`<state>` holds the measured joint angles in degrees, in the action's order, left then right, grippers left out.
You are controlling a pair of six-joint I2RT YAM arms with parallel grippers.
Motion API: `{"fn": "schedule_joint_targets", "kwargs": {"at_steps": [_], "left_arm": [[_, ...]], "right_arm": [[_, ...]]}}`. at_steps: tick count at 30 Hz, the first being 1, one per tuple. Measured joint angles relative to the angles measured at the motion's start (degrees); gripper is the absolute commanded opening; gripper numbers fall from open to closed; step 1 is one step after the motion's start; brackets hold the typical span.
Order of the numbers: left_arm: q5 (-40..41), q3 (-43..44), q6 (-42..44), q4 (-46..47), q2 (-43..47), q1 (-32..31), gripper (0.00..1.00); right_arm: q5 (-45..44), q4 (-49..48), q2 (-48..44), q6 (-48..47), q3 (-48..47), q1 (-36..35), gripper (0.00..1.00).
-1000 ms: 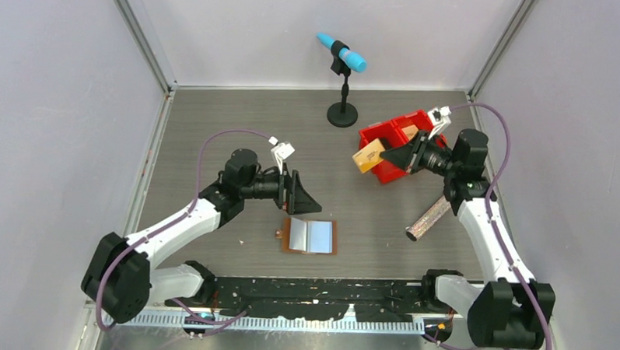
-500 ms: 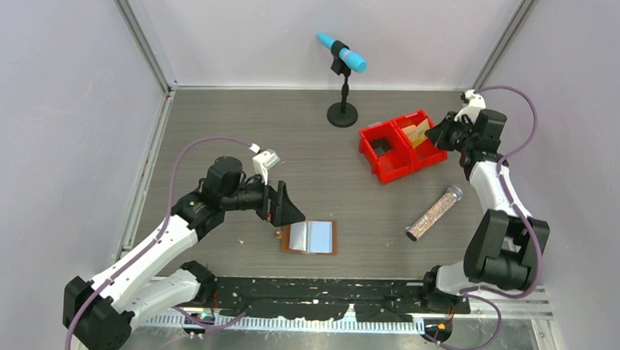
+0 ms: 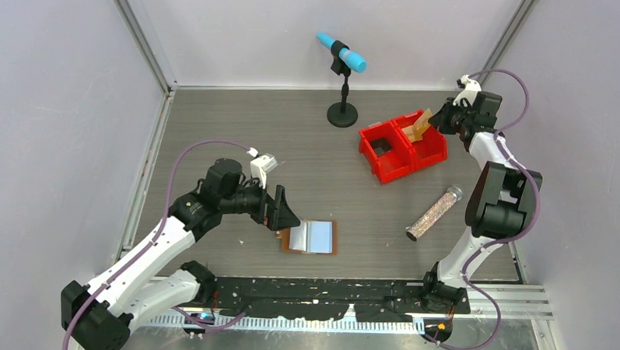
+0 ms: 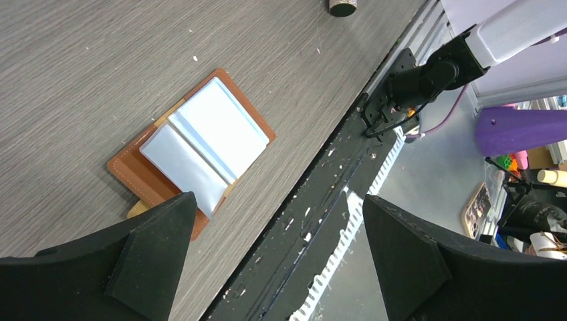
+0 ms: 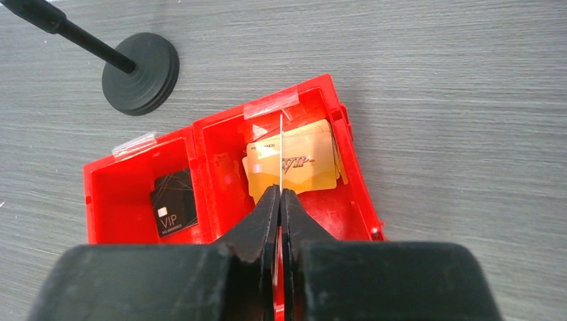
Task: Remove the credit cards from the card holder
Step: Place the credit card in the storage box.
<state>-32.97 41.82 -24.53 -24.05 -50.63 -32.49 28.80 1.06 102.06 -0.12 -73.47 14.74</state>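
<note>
The card holder (image 3: pixel 312 237) lies open and flat near the table's front edge: brown leather with pale blue-grey inner panels (image 4: pixel 194 144). My left gripper (image 3: pixel 288 213) hovers at its left edge, open and empty (image 4: pixel 277 197). At the back right, my right gripper (image 3: pixel 436 121) is shut on a gold credit card (image 3: pixel 422 121), seen edge-on as a thin line (image 5: pixel 281 147) above the red bin's right compartment. Several gold cards (image 5: pixel 301 164) lie in that compartment. A black VIP card (image 5: pixel 174 200) lies in the left one.
The red two-compartment bin (image 3: pixel 436 152) stands at the back right. A microphone on a round black stand (image 3: pixel 342 114) is behind it to the left. A glitter-filled tube (image 3: pixel 434 213) lies right of the card holder. A black rail (image 3: pixel 326 288) runs along the front edge.
My right arm swung from in front of the bin round to its back right, carrying the gold card over the right compartment. My left gripper shifted a little near the card holder's left edge.
</note>
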Motion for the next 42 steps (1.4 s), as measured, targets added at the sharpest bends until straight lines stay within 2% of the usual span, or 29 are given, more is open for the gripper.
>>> {"fn": "schedule_joint_targets", "kwargs": {"at_steps": [10, 25, 42], "left_arm": [[1.0, 1.1, 1.2, -2.2, -1.1, 0.0, 0.99], [1.5, 1.1, 1.2, -3.1, -3.1, 0.0, 0.99], [1.9, 2.1, 1.2, -3.7, -3.4, 0.0, 0.99]], "right_arm": [[5.2, 4.7, 9.3, -2.3, -7.8, 0.0, 0.08], [9.3, 8.1, 15.0, -2.8, -11.7, 0.0, 0.13], [8.2, 8.6, 17.6, -1.8, -14.1, 0.0, 0.3]]}}
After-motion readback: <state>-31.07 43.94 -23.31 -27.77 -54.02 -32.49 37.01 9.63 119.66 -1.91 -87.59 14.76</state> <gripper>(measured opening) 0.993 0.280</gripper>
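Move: The right hand pinches a yellow card above the red storage box. The yellow card pile in the right-hand compartment lies about 8 cm ahead, 3 cm to its left and 12 cm below. The black card in the other compartment is 13 cm left and 4 cm ahead of the hand, the microphone stand's base 26 cm left and 13 cm ahead, both some 12 cm lower. From the left hand the yellow pile is about 30 cm ahead, 37 cm right and 16 cm below. Down some 7 cm and about 3 cm forward, the right hand lowers the held yellow card into the right-hand compartment onto the yellow pile, most of the reach forward coming early. Its fingers tip down about 10 degrees and swing slightly counter-clockwise, then ease apart to roughly a quarter open and release the card. ##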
